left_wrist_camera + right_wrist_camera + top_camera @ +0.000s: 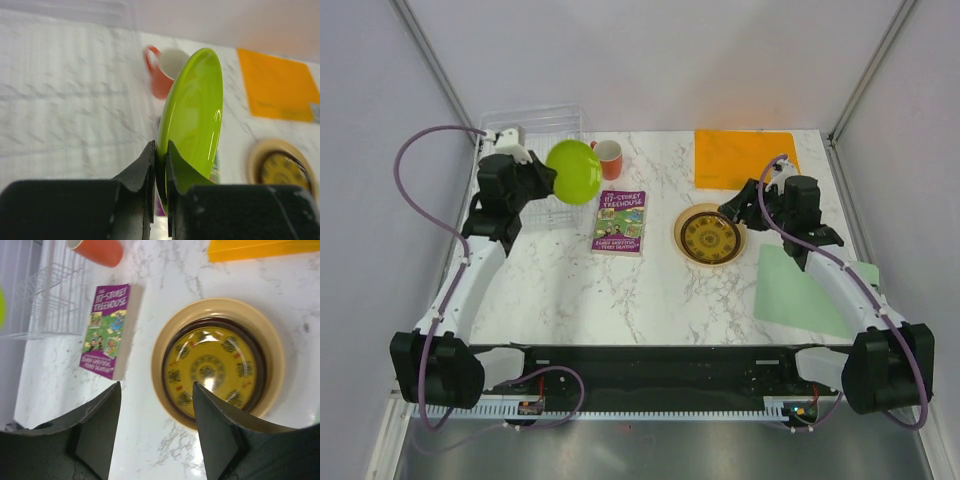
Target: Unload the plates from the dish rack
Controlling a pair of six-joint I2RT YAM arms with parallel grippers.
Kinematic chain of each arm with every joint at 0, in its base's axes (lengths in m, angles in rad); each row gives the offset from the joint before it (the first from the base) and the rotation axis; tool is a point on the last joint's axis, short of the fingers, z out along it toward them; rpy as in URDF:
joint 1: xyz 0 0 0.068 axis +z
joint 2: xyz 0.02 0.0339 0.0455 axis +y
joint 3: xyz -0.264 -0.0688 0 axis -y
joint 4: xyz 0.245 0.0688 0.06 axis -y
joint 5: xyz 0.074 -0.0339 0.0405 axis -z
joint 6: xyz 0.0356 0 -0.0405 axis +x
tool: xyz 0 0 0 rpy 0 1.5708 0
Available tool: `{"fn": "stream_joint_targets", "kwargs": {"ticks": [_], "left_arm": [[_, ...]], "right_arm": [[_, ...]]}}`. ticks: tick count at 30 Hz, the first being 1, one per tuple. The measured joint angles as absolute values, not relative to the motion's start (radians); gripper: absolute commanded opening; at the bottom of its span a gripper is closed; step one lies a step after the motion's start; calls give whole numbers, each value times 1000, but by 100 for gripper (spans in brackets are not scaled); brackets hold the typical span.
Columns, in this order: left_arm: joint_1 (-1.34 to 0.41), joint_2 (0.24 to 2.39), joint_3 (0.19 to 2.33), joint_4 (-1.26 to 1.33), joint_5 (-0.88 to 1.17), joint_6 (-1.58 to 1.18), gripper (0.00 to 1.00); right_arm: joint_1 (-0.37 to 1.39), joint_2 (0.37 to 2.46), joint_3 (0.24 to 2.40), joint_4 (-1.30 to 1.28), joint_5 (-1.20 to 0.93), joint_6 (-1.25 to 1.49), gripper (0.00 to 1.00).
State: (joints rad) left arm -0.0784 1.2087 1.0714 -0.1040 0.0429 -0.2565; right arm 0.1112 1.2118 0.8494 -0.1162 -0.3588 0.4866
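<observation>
My left gripper (546, 178) is shut on the rim of the lime-green plate (574, 171), held on edge in the air beside the clear dish rack (560, 124); the left wrist view shows the plate (195, 110) clamped between the fingers (145, 172). A stack of plates (711, 235) lies flat right of centre: the pale-yellow plate (165, 340) at the bottom, the dark red one (258, 387) on it, the brown-and-yellow patterned one (210, 367) on top. My right gripper (732, 212) is open and empty above the stack's edge (156, 390).
An orange-red mug (610, 158) stands by the rack's right side. A purple book (621, 221) lies between rack and plates. An orange mat (744, 157) lies at the back right, a green mat (800, 290) at the right front.
</observation>
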Motion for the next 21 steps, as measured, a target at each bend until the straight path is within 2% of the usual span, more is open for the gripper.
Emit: {"fn": "stream_joint_targets", "kwargs": {"ticks": [8,21], "left_arm": [[-240,1234,859,-39,392,-521,2],[-379,1245,823,141,457,-677,2]], "right_arm": [[294,1217,856,-57,-431,592,67],[440,1316,871,56,-434,688,66]]}}
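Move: The green plate, still pinched by the left hand with its middle about 6 cm right and 3 cm ahead of it, goes to the right hand's open fingers, some 44 cm right, 5 cm back and 10 cm lower. From the left hand the book is 16 cm right, 1 cm ahead; the mug 13 cm right, 18 cm ahead. From the right hand the green plate is about 39 cm left, 8 cm ahead, 10 cm higher; the stacked plates are 2 cm left, 2 cm ahead, well below. The green plate is swept by the left hand to the right, about 19 cm, over the book, also coming back and dropping some 8 cm before rising slightly, while the wrist rolls and turns about 30 degrees clockwise, grip kept. The right hand meets it, moving about 14 cm left and a little back, turning counter-clockwise, jaws still open, until the plate's free rim comes between them, not pinched. ##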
